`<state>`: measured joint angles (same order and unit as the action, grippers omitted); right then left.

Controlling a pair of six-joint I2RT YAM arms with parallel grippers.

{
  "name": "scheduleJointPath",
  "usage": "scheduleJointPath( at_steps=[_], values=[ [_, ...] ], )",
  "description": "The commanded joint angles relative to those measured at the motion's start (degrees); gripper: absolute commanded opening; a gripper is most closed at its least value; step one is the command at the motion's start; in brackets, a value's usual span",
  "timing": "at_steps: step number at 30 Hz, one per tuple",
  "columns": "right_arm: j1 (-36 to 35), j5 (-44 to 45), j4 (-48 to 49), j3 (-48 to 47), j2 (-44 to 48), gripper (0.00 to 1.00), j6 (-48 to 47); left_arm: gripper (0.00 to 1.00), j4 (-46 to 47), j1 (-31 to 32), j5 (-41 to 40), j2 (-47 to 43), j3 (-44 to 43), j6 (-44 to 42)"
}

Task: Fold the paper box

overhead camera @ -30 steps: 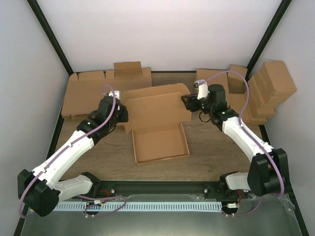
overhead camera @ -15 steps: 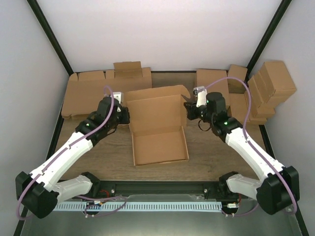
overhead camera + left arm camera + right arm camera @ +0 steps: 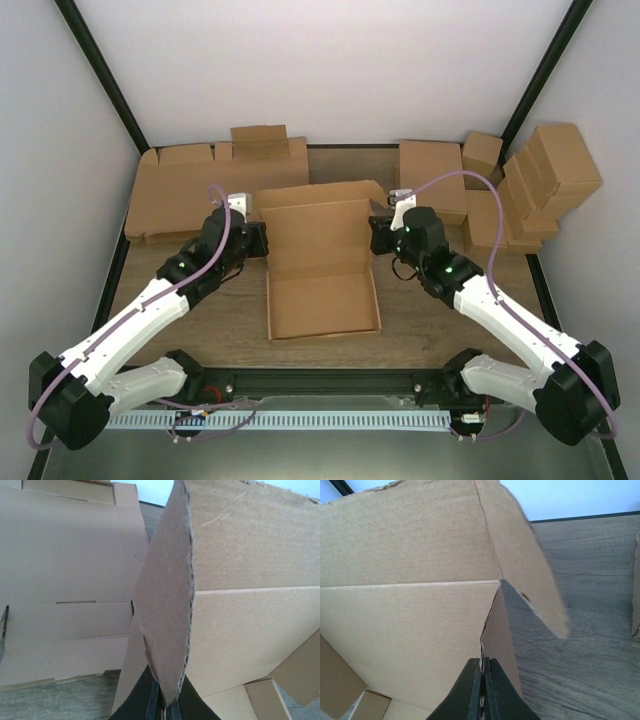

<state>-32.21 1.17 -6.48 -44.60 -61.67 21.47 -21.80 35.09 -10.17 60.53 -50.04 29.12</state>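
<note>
The paper box point(image 3: 322, 300) sits mid-table as a shallow brown tray with its lid point(image 3: 318, 228) standing up at the back. My left gripper point(image 3: 259, 238) is shut on the lid's left side flap point(image 3: 167, 605), whose tip is pinched between the black fingers point(image 3: 150, 700). At the lid's right edge, my right gripper point(image 3: 378, 236) is shut on the thin right side flap point(image 3: 497, 630), which runs into the closed fingers point(image 3: 470, 685). The upper corner flap point(image 3: 525, 555) bends outward to the right.
Flat cardboard blanks point(image 3: 195, 185) lie at the back left, with another flat piece point(image 3: 432, 178) at the back right. Finished brown boxes point(image 3: 545, 175) are stacked along the right edge. Black frame posts point(image 3: 100, 75) rise at the back corners.
Both grippers have closed on the lid's side flaps and drawn inward. The lid has swung up from leaning back to standing more upright, and the box sits squarer.
</note>
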Motion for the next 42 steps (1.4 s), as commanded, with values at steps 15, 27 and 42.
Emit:
scheduleJointPath(
  at_steps=[15, 27, 42],
  values=[
    [-8.74, 5.14, -1.68, 10.12, 8.66, 0.01, 9.55, 0.04, -1.08, 1.03, 9.42, -6.48, 9.88, 4.25],
    [-12.84, 17.47, -2.54, 10.63, 2.97, 0.01, 13.77, 0.04, -6.94, 0.95, 6.1, -2.96, 7.35, -0.5],
    [-12.82, 19.84, 0.16, 9.67, 2.48, 0.01, 9.53, 0.05, -8.72, 0.86, 5.76, -1.0, 2.32, -2.9]
  ],
)
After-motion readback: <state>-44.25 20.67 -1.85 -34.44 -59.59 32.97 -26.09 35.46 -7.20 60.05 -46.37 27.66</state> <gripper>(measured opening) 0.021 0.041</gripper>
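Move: Each hand already holds one side of the upright lid, whose middle lies some 12 cm inward, about level front to back. The tray's middle is roughly 12 cm back and 16 cm below both hands, 13 cm right of the left hand and 11 cm left of the right. The flat cardboard lies about 14 cm ahead and 10 cm left of the left hand; the closed box is about 14 cm ahead and 14 cm right of the right hand. Both hands, still pinching the lid's sides, draw back 2–4 cm, edge forward, then lower it about 4 cm. ##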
